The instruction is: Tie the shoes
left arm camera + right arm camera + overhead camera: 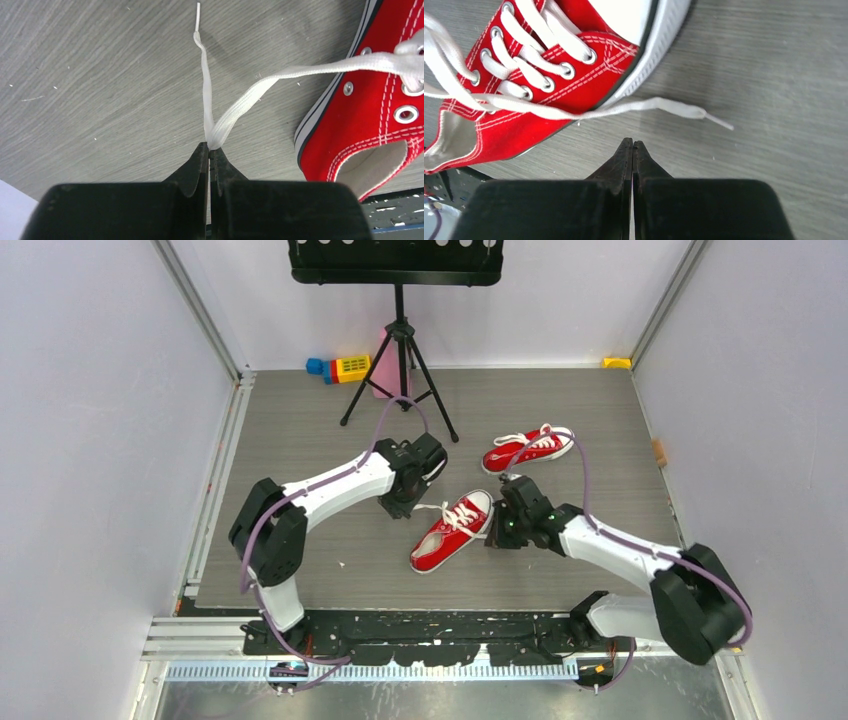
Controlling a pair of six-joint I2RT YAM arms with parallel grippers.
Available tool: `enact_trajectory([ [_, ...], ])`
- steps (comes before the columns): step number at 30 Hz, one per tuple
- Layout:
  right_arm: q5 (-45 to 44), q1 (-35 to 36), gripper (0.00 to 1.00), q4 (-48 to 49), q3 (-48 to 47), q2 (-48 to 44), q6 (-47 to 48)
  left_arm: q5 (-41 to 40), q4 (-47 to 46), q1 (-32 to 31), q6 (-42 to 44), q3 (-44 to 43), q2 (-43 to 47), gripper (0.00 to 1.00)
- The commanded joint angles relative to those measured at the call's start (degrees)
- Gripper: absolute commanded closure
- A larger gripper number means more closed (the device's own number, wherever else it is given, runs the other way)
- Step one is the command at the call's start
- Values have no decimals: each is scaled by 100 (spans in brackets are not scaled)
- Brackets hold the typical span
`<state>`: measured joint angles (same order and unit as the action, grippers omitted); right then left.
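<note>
Two red shoes with white laces lie on the grey table. The near shoe (pixel 452 530) (pixel 370 125) (pixel 549 95) lies between my arms, and the far shoe (pixel 530 448) sits behind it to the right. My left gripper (pixel 412 506) (pixel 209 146) is shut on one white lace (pixel 280 80) of the near shoe, which runs taut to the eyelets. My right gripper (pixel 497 532) (pixel 632 142) is shut on nothing, its tips just short of the other lace end (pixel 649 106) lying loose on the table beside the toe.
A black tripod stand (pixel 400 370) stands at the back centre, with coloured toy blocks (pixel 340 368) and a pink object (pixel 383 365) by it. There is a yellow piece (pixel 617 362) in the back right corner and a small brown piece (pixel 658 452) at the right wall.
</note>
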<state>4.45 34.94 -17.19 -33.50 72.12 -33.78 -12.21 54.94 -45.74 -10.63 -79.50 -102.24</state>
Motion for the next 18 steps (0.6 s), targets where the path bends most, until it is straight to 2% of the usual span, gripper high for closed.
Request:
enact_trajectory([
  [1,-528,40,83,-284,90,-700,-661,185,-307,10,-210,221,438,100],
  [2,-647,39,59,-393,52,-780,-791,252,-366,10,-199,258,475,100],
  [3,-724,39,44,-479,44,-871,-1010,353,-418,12,-171,288,505,100],
  [4,-730,39,39,-421,114,-1004,-1283,442,-471,8,-141,313,533,100],
  [6,-694,39,36,-19,365,-1233,-2052,545,-578,12,-137,353,570,100],
  [13,-1641,289,34,1414,1356,-1801,-5026,395,-964,25,-228,511,514,100],
  [18,-2030,718,34,2273,1522,-1313,-6038,386,-1070,100,-177,553,445,100],
])
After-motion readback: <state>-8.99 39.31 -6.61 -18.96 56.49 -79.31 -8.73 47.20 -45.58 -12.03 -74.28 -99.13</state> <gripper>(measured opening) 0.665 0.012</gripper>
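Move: The right hand is shut on nothing, low beside the shoe; the free lace end lies about 3 cm ahead of it, 2 cm to its right and 3 cm below. The near shoe's middle is some 8 cm to its left and 2 cm ahead, at about its height, and the other shoe 19 cm ahead and 6 cm to the right. The left hand already grips the opposite lace; from it the free end lies about 17 cm right, 5 cm back and 8 cm below, the near shoe's middle 8 cm right, 4 cm back and 5 cm below. The right hand rises about 3 cm beside the shoe, edging roughly 1 cm to its right, then sinks halfway back while its fingers spread from shut to about two thirds open and the wrist turns some 40 degrees clockwise, its left side rolling up, so that the gap comes into line with the free lace end. The left hand keeps its pinch on the other lace and, after a small dip back and return, ends about 1.5 cm farther right, nearer the shoe. ##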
